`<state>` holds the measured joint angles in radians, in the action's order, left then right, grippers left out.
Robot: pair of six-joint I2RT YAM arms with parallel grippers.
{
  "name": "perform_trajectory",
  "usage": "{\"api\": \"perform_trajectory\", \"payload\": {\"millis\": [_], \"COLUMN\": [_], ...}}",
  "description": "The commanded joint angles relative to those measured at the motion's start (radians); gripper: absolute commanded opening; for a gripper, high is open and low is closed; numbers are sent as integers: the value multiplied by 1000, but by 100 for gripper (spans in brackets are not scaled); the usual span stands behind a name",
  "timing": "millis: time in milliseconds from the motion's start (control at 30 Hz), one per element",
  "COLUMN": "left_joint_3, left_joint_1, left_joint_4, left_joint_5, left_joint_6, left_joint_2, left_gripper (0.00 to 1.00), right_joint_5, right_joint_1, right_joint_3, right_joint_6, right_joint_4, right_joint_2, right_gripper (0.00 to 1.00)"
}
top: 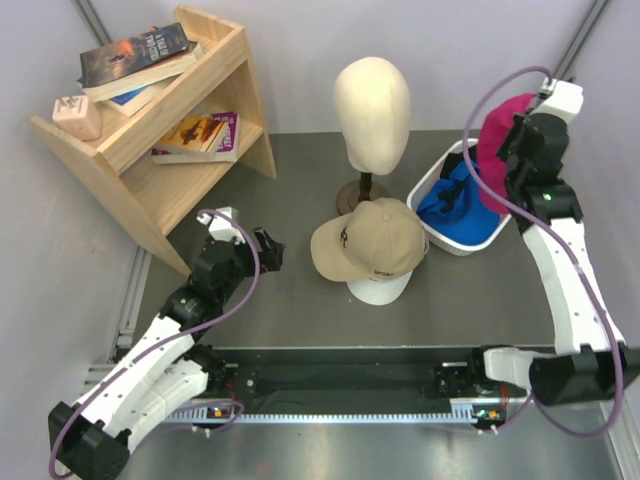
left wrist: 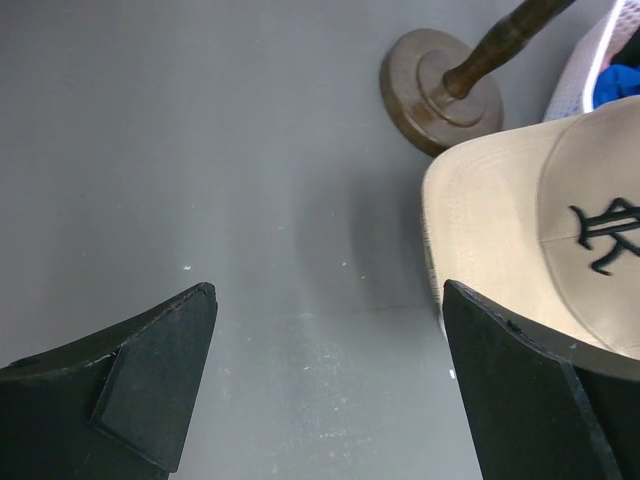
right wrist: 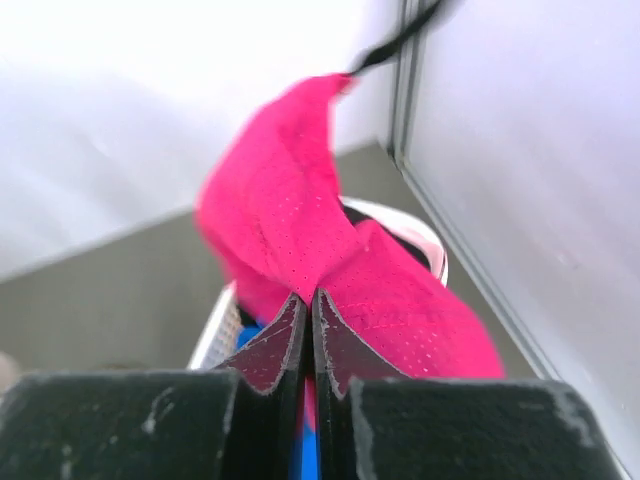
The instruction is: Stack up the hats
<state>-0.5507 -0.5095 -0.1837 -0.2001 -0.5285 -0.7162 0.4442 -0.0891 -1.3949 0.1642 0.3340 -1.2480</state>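
A tan cap (top: 375, 238) lies on top of a white cap (top: 380, 290) in the middle of the table. The tan cap (left wrist: 520, 215) also shows at the right of the left wrist view. A blue hat (top: 455, 198) lies in the white basket (top: 432, 232). My right gripper (top: 503, 160) is shut on a fold of the magenta cap (top: 497, 125) and holds it in the air above the basket. In the right wrist view the magenta cap (right wrist: 290, 215) hangs from the closed right gripper (right wrist: 311, 296). My left gripper (top: 275, 252) stands open and empty just left of the tan cap; the left gripper (left wrist: 328, 290) has only table between its fingers.
The cream mannequin head (top: 371, 105) stands on its stand behind the caps, its round brown base (left wrist: 440, 90) near the tan brim. A wooden shelf (top: 150, 160) with books fills the back left. The basket rim (right wrist: 425, 230) lies close to the right wall.
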Motion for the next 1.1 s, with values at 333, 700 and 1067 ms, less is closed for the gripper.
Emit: {"api": "perform_trajectory", "payload": {"millis": [333,700,1067], "left_joint_3": [-60,-3,92], "left_joint_1": [3,3,3], "left_joint_4": [118,138,392], "left_joint_5": [134,171,376], "left_joint_6": [-60,-103,-260], "left_joint_2": [24,113,172], "left_gripper": [99,98,97], "right_joint_5": [-125,-19,191], "right_joint_1": [-352,-803,-1058], "right_joint_3": [13,60,-53], "right_joint_6": [155,192,92], "right_joint_4": [-6,-271,-452], "right_joint_2": [347,274,44], "right_gripper": [0,0,0]}}
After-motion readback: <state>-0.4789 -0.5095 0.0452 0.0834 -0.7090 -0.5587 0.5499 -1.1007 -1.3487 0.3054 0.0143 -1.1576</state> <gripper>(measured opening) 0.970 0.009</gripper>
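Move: The stack, tan hat over white hat, lies about 24 cm left of the right hand, 11 cm back and 31 cm below. The basket is straight below that hand by some 31 cm, 3 cm left; the mannequin head stands 28 cm left, 2 cm ahead and 5 cm lower. From the left hand the stack is about 21 cm right, 3 cm ahead, 12 cm down; the pink hat is 43 cm right, 17 cm ahead, 14 cm up. The pink hat, still pinched by its edge in the right hand's shut fingers, is drawn back and up from over the basket, then swept left in front of the mannequin head, some 32 cm in all, sinking slightly at the end; the wrist swings about 50 degrees counter-clockwise and tips up. The open left hand rises 6 cm and shifts right towards the pink hat, rolling its left side down. ##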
